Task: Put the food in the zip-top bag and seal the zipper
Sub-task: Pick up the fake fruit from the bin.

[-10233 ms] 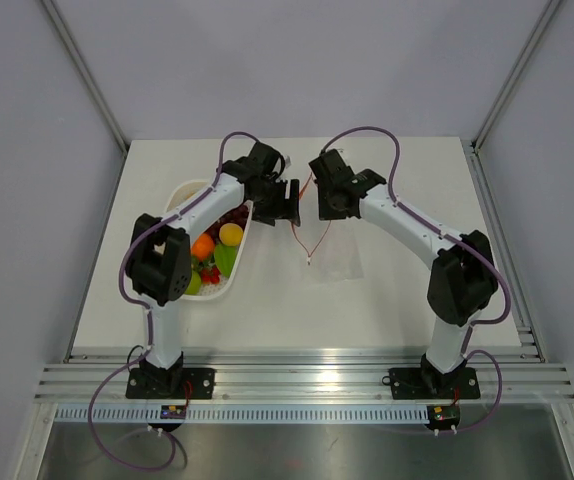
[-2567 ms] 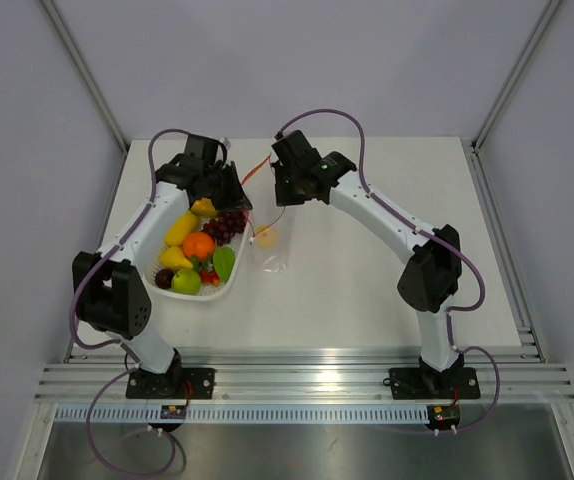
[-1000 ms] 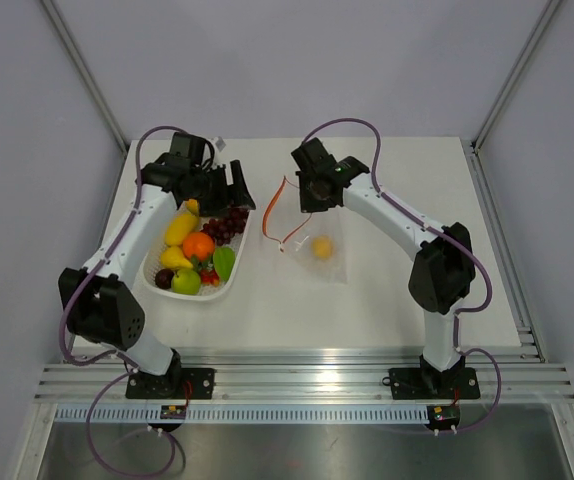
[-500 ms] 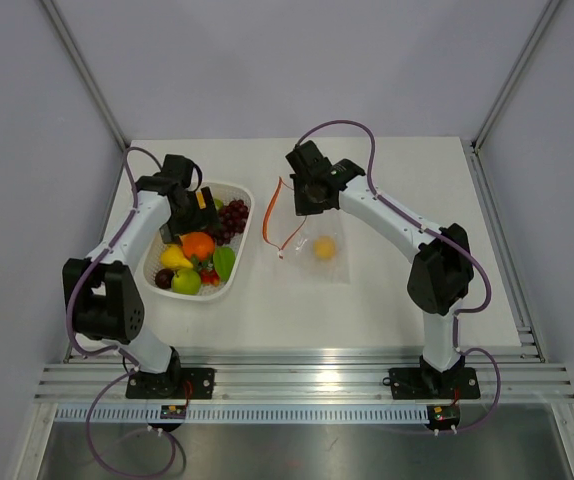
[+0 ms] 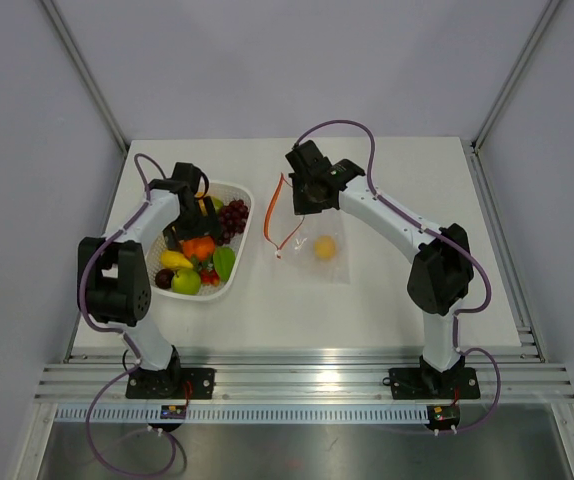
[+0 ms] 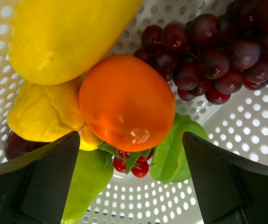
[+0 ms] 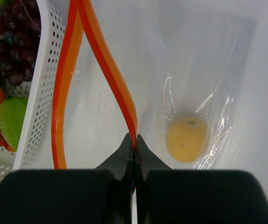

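Observation:
The clear zip-top bag (image 5: 322,245) lies on the table with a yellow fruit (image 5: 324,247) inside; the fruit also shows in the right wrist view (image 7: 185,138). My right gripper (image 7: 134,145) is shut on the upper lip of the red-orange zipper (image 7: 110,70), holding the mouth open; the other lip (image 7: 61,93) bows away. My left gripper (image 6: 129,172) is open over the white basket (image 5: 235,262), its fingers either side of an orange fruit (image 6: 124,102). Purple grapes (image 6: 208,51), yellow fruits (image 6: 64,37), cherry tomatoes (image 6: 131,165) and green pieces (image 6: 173,154) lie around it.
The basket's rim (image 7: 43,84) lies just left of the bag's mouth. The right arm (image 5: 397,215) reaches across the table's middle. Frame posts stand at the back corners.
My left gripper has moved from beside the bag back over the basket and come down over the orange fruit. The right gripper keeps its hold on the zipper lip; the yellow fruit now lies in the bag.

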Tool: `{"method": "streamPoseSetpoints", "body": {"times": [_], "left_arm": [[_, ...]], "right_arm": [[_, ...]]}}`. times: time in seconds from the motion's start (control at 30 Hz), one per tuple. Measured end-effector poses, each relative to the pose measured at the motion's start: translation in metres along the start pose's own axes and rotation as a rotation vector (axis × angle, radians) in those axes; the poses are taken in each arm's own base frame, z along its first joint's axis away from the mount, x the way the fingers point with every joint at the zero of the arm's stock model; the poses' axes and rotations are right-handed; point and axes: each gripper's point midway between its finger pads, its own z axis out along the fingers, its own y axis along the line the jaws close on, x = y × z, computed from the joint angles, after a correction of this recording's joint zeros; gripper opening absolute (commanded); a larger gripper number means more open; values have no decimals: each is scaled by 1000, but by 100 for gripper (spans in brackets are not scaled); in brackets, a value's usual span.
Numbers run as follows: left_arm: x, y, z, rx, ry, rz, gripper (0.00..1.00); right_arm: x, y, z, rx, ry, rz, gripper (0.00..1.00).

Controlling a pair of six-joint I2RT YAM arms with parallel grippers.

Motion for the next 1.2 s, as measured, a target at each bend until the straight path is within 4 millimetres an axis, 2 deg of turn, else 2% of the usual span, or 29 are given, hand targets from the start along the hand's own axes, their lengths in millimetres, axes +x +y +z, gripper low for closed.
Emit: {"method": "streamPoseSetpoints", "body": {"times": [0.37, 0.4, 0.5, 0.53, 0.63, 0.73, 0.83, 0.97, 1.07, 1.2], "left_arm": [[4, 0, 19, -17, 9, -54, 85], [4, -1, 20, -18, 9, -56, 76], [4, -1, 21, -19, 7, -71, 63], [5, -1, 20, -19, 5, -71, 56], [3, 1, 14, -21, -11, -82, 46], [-3, 4, -7, -7, -67, -89, 41], [-13, 6, -39, 29, -154, -103, 41], [-19, 6, -73, 78, -224, -107, 41], [-25, -6, -94, 162, -254, -89, 41], [-20, -42, -117, 367, -244, -34, 41]], "right_arm": [[1, 4, 0, -7, -1, -5, 0], [1, 4, 0, -7, -1, -5, 0], [1, 4, 0, -7, -1, -5, 0], [1, 4, 0, -7, -1, -5, 0], [1, 4, -1, -7, -1, -6, 0], [1, 5, -1, -8, -1, -7, 0], [2, 5, -1, -8, -1, -7, 0], [1, 5, -1, -8, -1, -7, 0], [1, 5, -1, -8, -2, -6, 0], [1, 5, -1, -9, -4, -3, 0]]}}
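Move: The orange fruit sits right under and partly between the open left fingers, its middle about 3 cm below and 1 cm right. From that hand, the large yellow fruit lies 4 cm ahead and 4 cm left, the grapes 5 cm ahead and 8 cm right, and the green pepper 4 cm back and 6 cm right. From the right hand, the orange fruit is some 24 cm left, 7 cm back and 10 cm lower. The left finger pads pinch the orange fruit from both sides: the open hand first sinks about 2 cm straight down around it, then closes. Keeping that grip, it lifts some 14 cm, swings about 4 cm right towards the bag at the end, and tilts its fingertips forward and to the right. The right hand stays in place, still pinching the bag's rim. ##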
